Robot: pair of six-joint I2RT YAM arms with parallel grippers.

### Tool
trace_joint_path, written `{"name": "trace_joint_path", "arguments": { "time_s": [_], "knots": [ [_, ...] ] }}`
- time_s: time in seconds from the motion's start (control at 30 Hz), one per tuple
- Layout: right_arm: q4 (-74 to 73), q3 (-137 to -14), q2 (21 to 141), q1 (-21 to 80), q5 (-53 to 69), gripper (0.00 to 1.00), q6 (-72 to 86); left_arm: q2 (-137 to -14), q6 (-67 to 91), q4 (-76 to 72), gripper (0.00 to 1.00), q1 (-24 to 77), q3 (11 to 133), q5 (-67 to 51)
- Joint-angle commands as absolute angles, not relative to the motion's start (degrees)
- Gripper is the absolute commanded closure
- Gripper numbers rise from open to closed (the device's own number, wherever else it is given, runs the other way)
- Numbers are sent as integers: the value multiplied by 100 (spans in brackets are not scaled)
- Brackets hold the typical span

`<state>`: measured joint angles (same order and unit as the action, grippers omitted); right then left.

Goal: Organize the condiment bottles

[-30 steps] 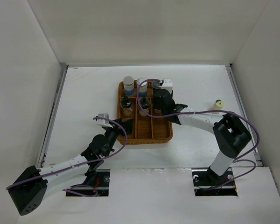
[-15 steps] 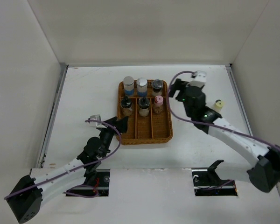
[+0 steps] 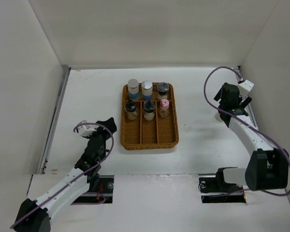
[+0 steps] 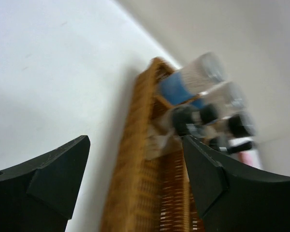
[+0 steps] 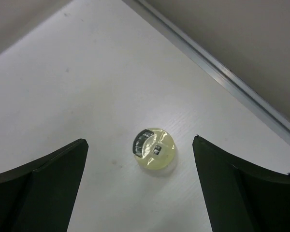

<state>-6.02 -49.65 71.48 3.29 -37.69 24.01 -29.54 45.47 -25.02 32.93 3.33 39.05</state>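
Note:
The brown wicker tray (image 3: 150, 137) holds several condiment bottles in its far half: two silver-capped with blue labels (image 3: 133, 88) (image 3: 147, 88), a dark-lidded one (image 3: 163, 89), two more dark-lidded (image 3: 131, 109) (image 3: 149, 110) and a pink-capped one (image 3: 164, 107). A cream-capped bottle (image 5: 154, 148) stands alone on the table at the far right. My right gripper (image 5: 139, 140) hangs open directly above it, a finger on each side, apart from it. My left gripper (image 3: 105, 126) is open and empty, left of the tray, facing its side wall (image 4: 135, 193).
White walls close in the table on the left, back and right. A metal rail (image 5: 222, 72) runs along the right edge, just beyond the cream-capped bottle. The tray's near compartments (image 3: 150, 133) hold nothing.
My right gripper opened, left the pink-capped bottle in the tray and swung right, over the cream-capped bottle. My left arm drew back from the tray's left edge.

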Motion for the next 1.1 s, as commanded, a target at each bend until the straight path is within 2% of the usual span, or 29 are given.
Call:
{"name": "trace_joint_path", "arguments": {
  "time_s": [0.0,0.27,0.37,0.5,0.6,0.67,0.8,1.07],
  "knots": [
    [-685,-5203,7531,250,-3692,3,2461,-3391,5421,-1654,23,2915,439,3895],
    [-571,-5203,8085,-31,-3279,6,2610,-3525,6169,-1476,24,2105,334,3191],
    [-501,-5177,8235,-119,-3226,13,2672,-3542,6187,-1520,24,2096,299,3199],
    [-449,-5150,8323,-92,-3138,26,2733,-3533,6187,-1538,24,2070,290,3155],
    [-352,-5124,8306,-110,-3120,46,2760,-3603,6179,-1591,24,2079,273,3156],
    [-264,-5037,8096,-58,-3208,54,2751,-3595,6196,-1591,24,2052,264,3129],
    [-88,-4843,7393,547,-3480,57,2584,-3665,6196,-1661,24,2070,255,3182],
    [-386,-4509,6083,2849,-3770,56,2785,-3937,6214,-1907,23,1999,211,3041]
  ]
}}
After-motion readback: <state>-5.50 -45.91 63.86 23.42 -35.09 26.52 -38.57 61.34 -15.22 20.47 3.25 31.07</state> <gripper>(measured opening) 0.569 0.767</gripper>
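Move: The yellow-capped bottle stands on the table almost right under my open right hand, about 10 cm down, a centimetre ahead and a centimetre to the right. In the tray, the pink-capped bottle is some 32 cm to my right hand's left and 3 cm ahead, with the black-lidded jar about 9 cm beyond it. From my left hand, the yellow-capped bottle lies roughly 66 cm right, 12 cm ahead and 7 cm lower. I drop my open right hand about 8 cm almost straight down, tipping it slightly down, and pinch the yellow-capped bottle near its cap. Then I raise it some 10 cm while swinging left about 14 cm towards the tray, the wrist turning counter-clockwise. My empty left hand, still open, sinks about 7 cm and shifts a little left beside the tray, its fingers tipping down. ##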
